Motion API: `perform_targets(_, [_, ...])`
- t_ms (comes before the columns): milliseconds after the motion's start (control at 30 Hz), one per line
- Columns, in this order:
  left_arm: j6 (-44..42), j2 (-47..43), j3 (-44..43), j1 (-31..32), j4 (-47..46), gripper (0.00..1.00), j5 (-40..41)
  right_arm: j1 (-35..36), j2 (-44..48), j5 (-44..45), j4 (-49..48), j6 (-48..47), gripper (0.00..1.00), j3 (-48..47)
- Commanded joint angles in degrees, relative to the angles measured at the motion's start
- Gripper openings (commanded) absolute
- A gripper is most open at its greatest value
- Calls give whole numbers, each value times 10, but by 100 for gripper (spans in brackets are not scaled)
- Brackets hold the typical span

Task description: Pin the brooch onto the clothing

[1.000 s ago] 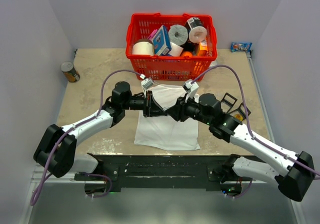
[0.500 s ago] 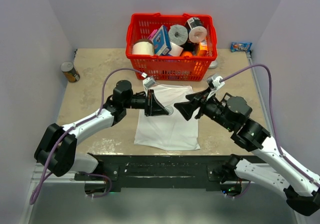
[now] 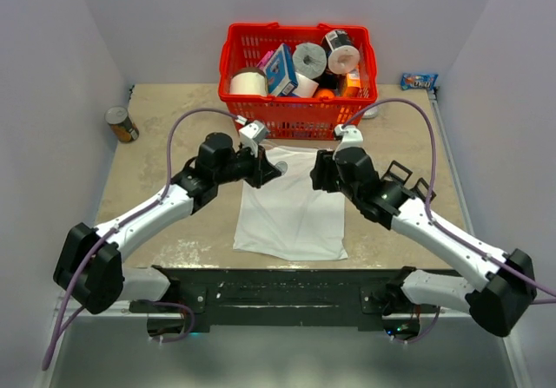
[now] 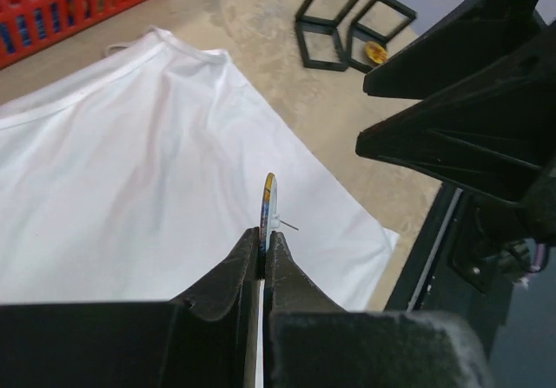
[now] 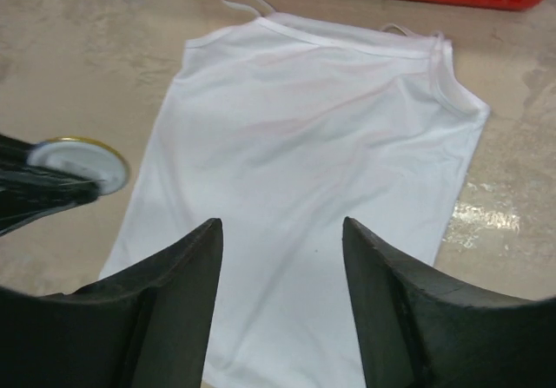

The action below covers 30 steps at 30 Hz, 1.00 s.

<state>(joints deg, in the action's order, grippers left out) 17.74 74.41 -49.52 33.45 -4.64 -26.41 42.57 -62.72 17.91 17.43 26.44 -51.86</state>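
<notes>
The clothing [image 3: 291, 214] is a thin white top lying flat on the table in front of the arms, its neckline toward the basket. My left gripper [image 4: 263, 232] is shut on the brooch [image 4: 269, 199], seen edge-on with a thin pin sticking out to the right. It hangs above the clothing [image 4: 130, 145]. In the right wrist view the brooch [image 5: 82, 161] shows as a pale round disc with a gold rim at the left edge. My right gripper [image 5: 282, 225] is open and empty above the middle of the clothing [image 5: 321, 128]. From above, the two grippers [image 3: 268, 169] [image 3: 318, 176] face each other over its upper part.
A red basket [image 3: 298, 80] full of paper rolls and boxes stands just behind the clothing. A can [image 3: 122, 124] is at the far left and a snack packet [image 3: 419, 82] at the far right corner. Black open frames [image 3: 400, 178] lie right of the clothing.
One second ago both grippers met over the clothing's middle. The right gripper let go, swung out right and came back open. The left gripper kept the brooch and shifted toward the basket.
</notes>
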Motion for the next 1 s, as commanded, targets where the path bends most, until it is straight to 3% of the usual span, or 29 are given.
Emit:
perform_targets(0, [-25, 29, -55, 3, 23, 0, 108, -61, -57, -4, -65, 20, 54, 7])
perform_targets(500, [-8, 246, -201, 28, 19, 0, 170, -81, -317, -15, -161, 22, 35, -32])
perform_targets(700, [8, 315, -230, 35, 9, 0, 159, -82, -370, -1, -141, 33, 30, -62])
perform_targets(967, [8, 329, -206, 46, -19, 0, 163, -82, -381, 19, -132, 37, 29, -55])
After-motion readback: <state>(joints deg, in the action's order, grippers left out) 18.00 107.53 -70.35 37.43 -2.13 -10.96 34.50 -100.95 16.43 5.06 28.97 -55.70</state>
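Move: The patch of white clothing to be gripped lies about 8 cm ahead of the open right hand, roughly 20 cm below and about level sideways. From the left hand, still holding the brooch, it is some 8 cm ahead, 10 cm right and 19 cm down. The brooch is about 8 cm left of the right hand, at its height; the red basket stands roughly 36 cm ahead of that hand and 3 cm left. Right hand drops about 18 cm forward onto the clothing, fingers half-closing; left carries the brooch down, forward and right. ##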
